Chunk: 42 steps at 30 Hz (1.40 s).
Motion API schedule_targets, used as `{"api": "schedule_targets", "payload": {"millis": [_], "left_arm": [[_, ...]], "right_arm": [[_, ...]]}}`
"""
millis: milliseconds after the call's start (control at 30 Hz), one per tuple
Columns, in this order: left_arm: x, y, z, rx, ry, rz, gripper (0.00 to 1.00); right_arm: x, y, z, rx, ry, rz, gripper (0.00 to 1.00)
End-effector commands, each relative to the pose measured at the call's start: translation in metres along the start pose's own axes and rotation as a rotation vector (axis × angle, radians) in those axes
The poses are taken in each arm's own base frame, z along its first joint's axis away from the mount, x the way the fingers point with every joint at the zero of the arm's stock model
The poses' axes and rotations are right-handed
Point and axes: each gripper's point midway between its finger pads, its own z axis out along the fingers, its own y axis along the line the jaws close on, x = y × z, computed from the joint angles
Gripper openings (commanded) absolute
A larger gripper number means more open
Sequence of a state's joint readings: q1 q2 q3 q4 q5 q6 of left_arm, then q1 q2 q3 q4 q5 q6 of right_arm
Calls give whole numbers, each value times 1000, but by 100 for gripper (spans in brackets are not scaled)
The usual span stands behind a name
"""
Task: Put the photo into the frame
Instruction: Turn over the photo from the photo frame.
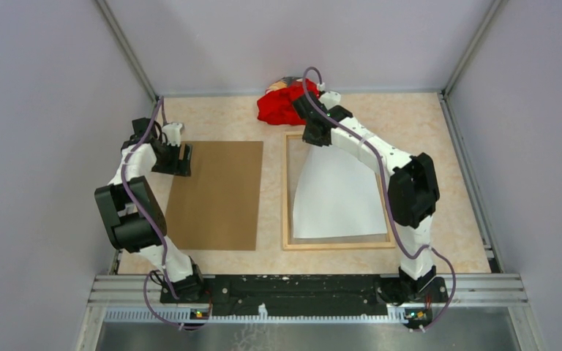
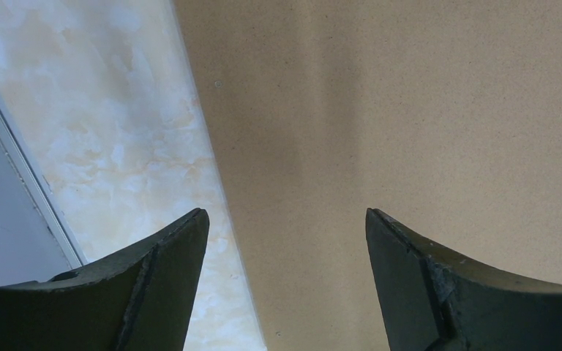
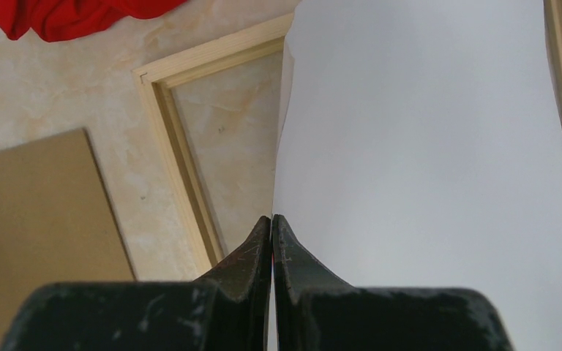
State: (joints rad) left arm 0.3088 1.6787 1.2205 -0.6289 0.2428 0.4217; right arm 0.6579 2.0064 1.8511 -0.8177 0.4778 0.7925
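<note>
The photo (image 1: 336,194) shows only its plain white side; its printed side is hidden. Its near edge rests inside the light-wood frame (image 1: 287,190) and its far end is lifted and curved. My right gripper (image 1: 315,131) is at that far end, over the frame's top rail, shut on the photo's edge. In the right wrist view the jaws (image 3: 272,219) pinch the sheet (image 3: 424,146) edge-on, with the frame's corner (image 3: 183,168) below. My left gripper (image 1: 183,159) hangs open and empty (image 2: 287,212) over the left edge of the brown backing board (image 2: 410,110).
The brown backing board (image 1: 216,194) lies flat left of the frame. A crumpled red cloth (image 1: 282,102) sits at the back of the table, just beyond the frame's far rail. Grey walls close in on the left, right and back.
</note>
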Motion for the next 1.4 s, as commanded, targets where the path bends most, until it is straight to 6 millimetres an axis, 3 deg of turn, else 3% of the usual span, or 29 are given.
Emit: {"api": "schedule_targets", "payload": {"millis": [0,333,667,700,900,1000,1233,1367], "left_arm": [[-6,0,-2,2,-22,14,85],[-5,-2,-1,8,-21,16,84],[-5,-2,0,8,-21,17,84],[-4,-2,0,8,-19,16,84],[-2,-1,1,7,-11,16,85],[-3,-1,0,6,-14,20,85],[-7,-2,-4,14,-17,25,88],[-6,-1,-5,5,-16,25,90]], "right_arm": [[-13,-11,-13,34,-47,100,0],[-9,-22,-17,90,-60,220,0],[2,-15,-10,54,-24,164,0],[5,-14,-8,52,-12,154,4],[11,-7,-3,11,8,131,56],[11,-3,-4,-12,11,132,72],[6,6,-9,-57,8,133,94],[4,11,-11,-105,15,139,99]]}}
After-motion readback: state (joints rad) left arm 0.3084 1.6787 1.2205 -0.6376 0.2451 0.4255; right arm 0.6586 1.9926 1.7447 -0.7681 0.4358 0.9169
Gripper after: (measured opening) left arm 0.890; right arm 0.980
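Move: The right hand, still pinching the white-backed photo by its left edge near the far corner, has the middle of the photo frame about 13 cm back and 9 cm to its right, roughly 12 cm below. At that same table level, the brown board lies some 31 cm to the hand's left and 14 cm back, and the red cloth about 20 cm ahead and 7 cm left. From the idle left hand the frame's middle is about 52 cm right and 6 cm back. Downward in two short stages, about 3 cm in all, the right hand settles the photo's raised edge towards the frame. First it eases slightly right and back, turning some 10 degrees clockwise, and pauses; then it sinks on, drifting left and partly turning back, while its fingers open wide and let the photo go. ##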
